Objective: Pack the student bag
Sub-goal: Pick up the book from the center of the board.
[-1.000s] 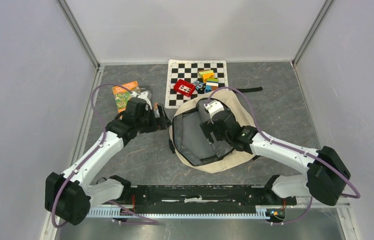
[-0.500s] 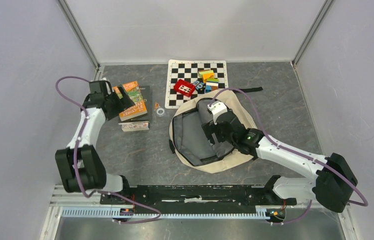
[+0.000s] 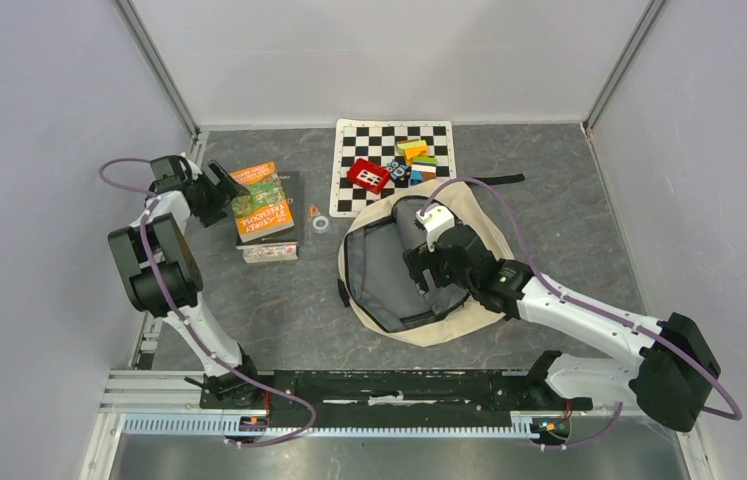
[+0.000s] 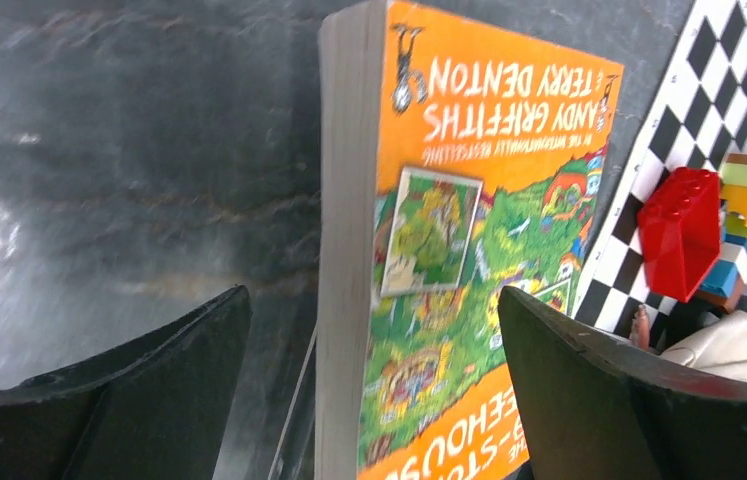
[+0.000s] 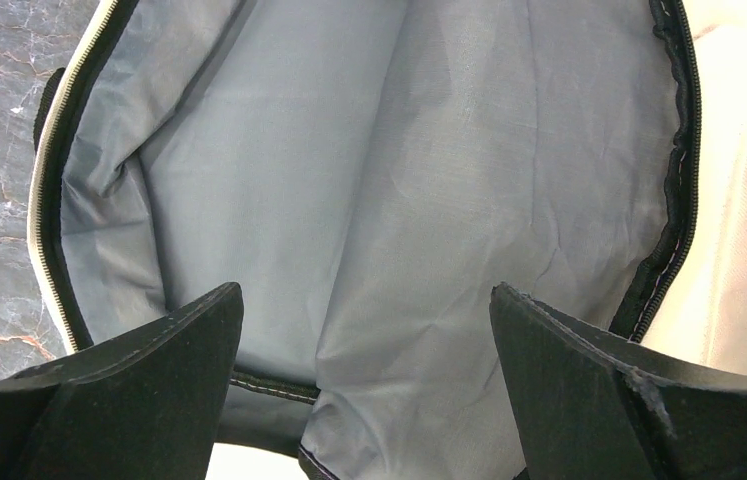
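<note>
The student bag (image 3: 449, 322), cream with black trim, lies unzipped at the table's middle, its grey lining (image 5: 349, 150) exposed. My right gripper (image 3: 429, 288) hovers over the opening, open, with only lining between its fingers (image 5: 367, 290). An orange and green paperback book (image 3: 264, 203) lies at the far left. My left gripper (image 3: 217, 186) sits open at the book's left edge. In the left wrist view the book (image 4: 469, 230) has its page edge running between the wide-apart fingers (image 4: 374, 290), and neither pad touches it.
A checkered mat (image 3: 354, 140) behind the bag carries a red brick (image 3: 368, 176) and stacked coloured blocks (image 3: 416, 155). A small flat box (image 3: 270, 252) lies in front of the book, a small ring-like item (image 3: 318, 220) beside it. A black strap (image 3: 499, 180) trails back right. Walls enclose the table.
My left arm has swung from beside the bag out to the far left and now faces the book's left edge. The right gripper has stayed over the bag opening.
</note>
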`<control>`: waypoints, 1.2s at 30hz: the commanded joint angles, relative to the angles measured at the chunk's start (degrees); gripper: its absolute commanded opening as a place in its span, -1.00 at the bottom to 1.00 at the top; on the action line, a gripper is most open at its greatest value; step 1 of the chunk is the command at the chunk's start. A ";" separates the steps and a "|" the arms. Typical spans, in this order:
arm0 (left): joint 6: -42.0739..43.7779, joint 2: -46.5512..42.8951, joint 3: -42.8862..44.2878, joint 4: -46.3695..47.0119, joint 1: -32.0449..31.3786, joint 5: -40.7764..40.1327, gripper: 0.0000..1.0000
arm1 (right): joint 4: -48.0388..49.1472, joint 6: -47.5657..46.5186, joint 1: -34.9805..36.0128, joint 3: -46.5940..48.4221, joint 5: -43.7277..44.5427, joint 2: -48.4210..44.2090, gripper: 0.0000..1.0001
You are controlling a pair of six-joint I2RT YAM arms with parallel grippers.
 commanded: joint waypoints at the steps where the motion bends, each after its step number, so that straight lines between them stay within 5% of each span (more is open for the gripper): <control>1: -1.38 5.42 5.19 5.54 0.28 8.67 0.91 | 2.25 0.02 0.20 -0.25 -0.45 -1.63 0.96; 10: -3.41 12.59 10.02 6.97 0.37 13.41 0.11 | 1.59 -0.19 0.21 1.16 -0.87 0.53 0.96; 20: 0.96 8.70 9.44 5.63 0.90 10.27 -0.54 | 1.13 1.40 0.22 0.66 -1.12 0.03 0.96; 23: 0.91 5.84 8.57 5.78 0.98 10.02 -0.95 | 1.13 2.02 0.18 0.31 -1.39 -0.65 0.96; 36: -8.07 -19.51 -7.63 10.63 -2.45 10.75 -0.96 | -5.84 0.74 0.18 3.45 5.38 -3.91 0.96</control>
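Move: The orange treehouse book's middle lies about 7 cm to the left hand's right, 1 cm ahead and some 2 cm lower, with its page edge facing that hand. The dark book beneath it has its middle roughly 10 cm right and level fore-and-aft; the flat tin is about 11 cm right and 15 cm back, the tape roll some 24 cm right and 7 cm back. From the right hand, the orange book is about 42 cm left, 22 cm ahead and 8 cm down. The orange book's left long side, somewhat beyond its middle, is where the left hand goes: it slides about 5 cm forward, dipping a little and rolling its left side down some 10 degrees, while the wide-open fingers close and pinch the book through both covers over the page edge. Then it lifts about 9 cm from its lowest point, drawing back 4 to 5 cm and tipping the fingertips up, grip kept. ##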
